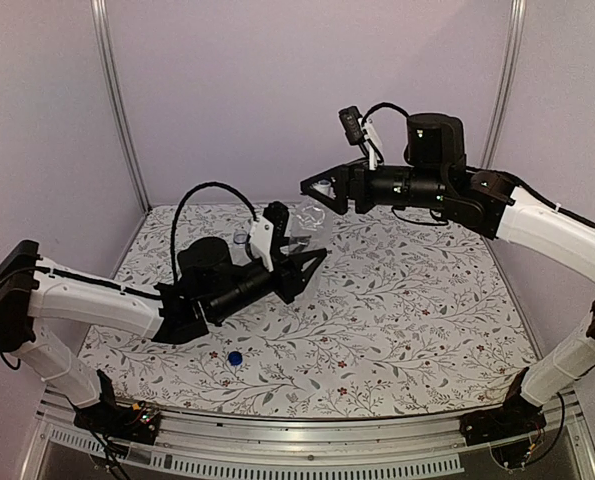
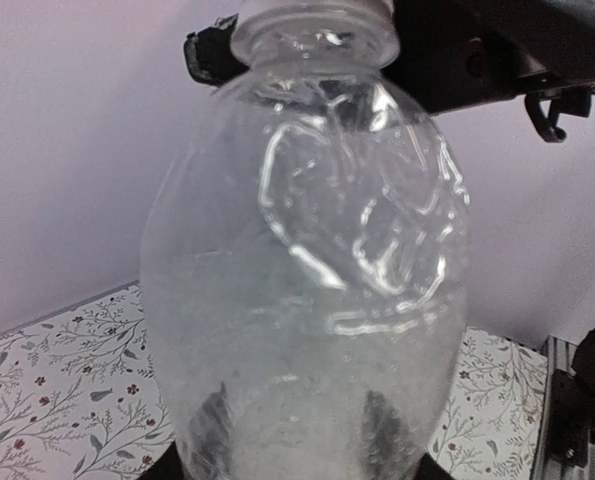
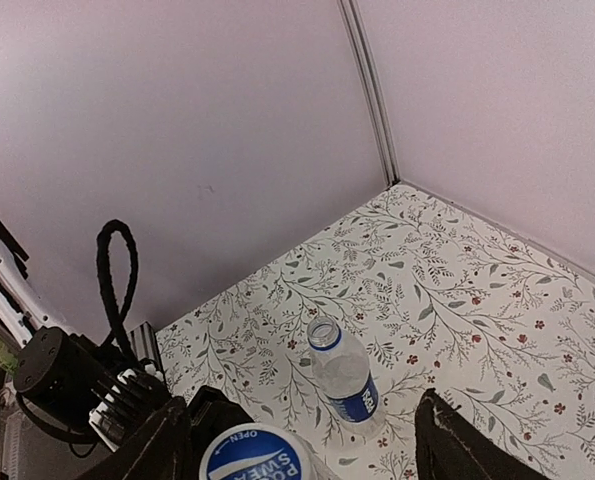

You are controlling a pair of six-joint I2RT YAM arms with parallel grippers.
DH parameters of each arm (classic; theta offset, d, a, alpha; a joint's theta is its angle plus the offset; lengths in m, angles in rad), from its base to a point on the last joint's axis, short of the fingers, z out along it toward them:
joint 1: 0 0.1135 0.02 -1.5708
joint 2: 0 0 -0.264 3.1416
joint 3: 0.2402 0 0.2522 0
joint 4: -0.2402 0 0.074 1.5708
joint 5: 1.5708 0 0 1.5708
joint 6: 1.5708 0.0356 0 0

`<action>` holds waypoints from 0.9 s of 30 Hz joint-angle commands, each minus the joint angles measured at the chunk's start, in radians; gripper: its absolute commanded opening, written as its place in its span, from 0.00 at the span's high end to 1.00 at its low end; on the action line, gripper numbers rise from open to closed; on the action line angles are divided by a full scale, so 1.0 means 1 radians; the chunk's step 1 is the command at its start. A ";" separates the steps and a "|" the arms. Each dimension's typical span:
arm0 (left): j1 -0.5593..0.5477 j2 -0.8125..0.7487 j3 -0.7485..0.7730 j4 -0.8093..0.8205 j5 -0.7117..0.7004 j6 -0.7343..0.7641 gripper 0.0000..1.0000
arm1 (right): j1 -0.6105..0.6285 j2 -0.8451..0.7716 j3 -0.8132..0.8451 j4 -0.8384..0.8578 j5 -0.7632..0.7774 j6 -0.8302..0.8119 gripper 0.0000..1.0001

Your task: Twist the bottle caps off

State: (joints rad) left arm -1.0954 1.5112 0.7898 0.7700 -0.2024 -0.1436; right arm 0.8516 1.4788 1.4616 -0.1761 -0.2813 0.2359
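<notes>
My left gripper (image 1: 299,262) is shut on the plain clear bottle (image 2: 307,280), holding it up off the table. Its dark fingers (image 2: 213,432) show through the bottle's lower part. The whitish-and-blue cap (image 3: 257,455) sits on this bottle's neck. My right gripper (image 1: 322,190) stands open over that cap, its fingers (image 3: 467,445) wide apart on either side; the cap lies close to the left one. The labelled bottle (image 3: 344,378) stands upright on the table with its neck open. The solid blue cap (image 1: 235,357) lies on the table near the front.
The floral tablecloth (image 1: 417,300) covers the table, with plain walls behind and at the sides. A metal rail (image 1: 307,430) runs along the front edge. The labelled bottle (image 1: 241,238) stands just behind my left wrist and its cable.
</notes>
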 commanded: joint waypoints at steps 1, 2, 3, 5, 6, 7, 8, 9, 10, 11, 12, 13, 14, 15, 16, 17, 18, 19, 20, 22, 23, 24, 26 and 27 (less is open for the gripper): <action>-0.017 0.017 0.027 -0.012 -0.034 0.026 0.59 | 0.009 0.011 0.020 -0.009 0.018 0.012 0.29; -0.018 0.015 0.025 -0.012 -0.036 0.027 0.59 | 0.010 0.011 0.019 -0.007 0.016 0.012 0.31; -0.018 0.014 0.025 -0.013 -0.037 0.029 0.59 | 0.010 0.011 0.019 -0.005 0.015 0.011 0.32; -0.017 0.011 0.022 -0.015 -0.040 0.031 0.59 | 0.010 0.011 0.017 0.002 0.008 0.011 0.36; -0.018 0.010 0.019 -0.015 -0.042 0.033 0.59 | 0.011 0.011 0.017 0.004 0.005 0.011 0.39; -0.017 0.008 0.017 -0.015 -0.043 0.033 0.59 | 0.011 0.011 0.017 0.009 -0.002 0.011 0.41; -0.018 0.007 0.016 -0.015 -0.046 0.033 0.59 | 0.010 0.011 0.017 0.010 -0.007 0.012 0.44; -0.018 0.005 0.013 -0.015 -0.046 0.032 0.59 | 0.010 0.012 0.018 0.010 -0.012 0.013 0.47; -0.018 0.002 0.012 -0.015 -0.048 0.032 0.59 | 0.010 0.014 0.019 0.010 -0.015 0.013 0.50; -0.018 0.000 0.009 -0.015 -0.049 0.032 0.59 | 0.011 0.014 0.019 0.010 -0.019 0.013 0.54; -0.017 -0.003 0.007 -0.016 -0.050 0.033 0.59 | 0.010 0.016 0.018 0.010 -0.023 0.013 0.56; -0.018 -0.005 0.005 -0.015 -0.051 0.034 0.59 | 0.011 0.015 0.016 0.012 -0.027 0.013 0.59; -0.017 -0.006 0.004 -0.016 -0.051 0.033 0.59 | 0.011 0.015 0.014 0.014 -0.028 0.013 0.62; -0.017 -0.007 0.002 -0.017 -0.051 0.035 0.59 | 0.010 0.013 0.010 0.017 -0.030 0.014 0.65; -0.018 -0.009 0.001 -0.017 -0.051 0.036 0.59 | 0.010 0.010 0.005 0.023 -0.032 0.013 0.68; -0.018 -0.011 0.000 -0.017 -0.048 0.036 0.59 | 0.011 0.004 -0.003 0.028 -0.034 0.012 0.72; -0.017 -0.013 -0.002 -0.015 -0.040 0.041 0.59 | 0.010 0.001 -0.007 0.033 -0.037 0.009 0.75; -0.018 -0.016 -0.007 -0.010 -0.028 0.046 0.59 | 0.010 -0.004 -0.013 0.038 -0.044 -0.001 0.78; -0.017 -0.020 -0.012 -0.003 -0.010 0.053 0.59 | 0.010 -0.008 -0.018 0.041 -0.052 -0.009 0.82; -0.017 -0.028 -0.020 0.008 0.029 0.063 0.59 | 0.010 -0.016 -0.030 0.049 -0.065 -0.040 0.90; -0.017 -0.032 -0.024 0.016 0.050 0.069 0.59 | 0.009 -0.018 -0.036 0.053 -0.071 -0.052 0.92; -0.017 -0.035 -0.028 0.022 0.071 0.074 0.59 | 0.009 -0.020 -0.040 0.055 -0.077 -0.068 0.94; -0.018 -0.038 -0.033 0.029 0.112 0.085 0.59 | 0.009 -0.021 -0.045 0.055 -0.108 -0.108 0.96; -0.016 -0.039 -0.036 0.035 0.130 0.088 0.59 | 0.009 -0.023 -0.046 0.054 -0.131 -0.126 0.96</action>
State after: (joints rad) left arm -1.0969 1.5032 0.7677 0.7483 -0.2054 -0.1028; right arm 0.8574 1.4784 1.4334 -0.1551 -0.3431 0.1989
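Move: The clear bottle, upright in the left hand, has its cap already between the right hand's open fingers, about 1 cm back of their midpoint and otherwise level with it. From the left hand that cap is some 12 cm up, about 3 cm ahead and 2 cm right. The open, blue-labelled bottle stands roughly 7 cm ahead, 17 cm left and 27 cm below the right hand; the loose blue cap lies about 14 cm back, 18 cm left and 38 cm below it. Easing back only about 1 cm and sinking slightly, the right hand closes its wide-open fingers to roughly a quarter of their opening, until they pinch the clear bottle's cap from both sides; its wrist hardly turns, less than 5 degrees. The left hand keeps its grip around the bottle's body and sinks about 1 cm with it. ##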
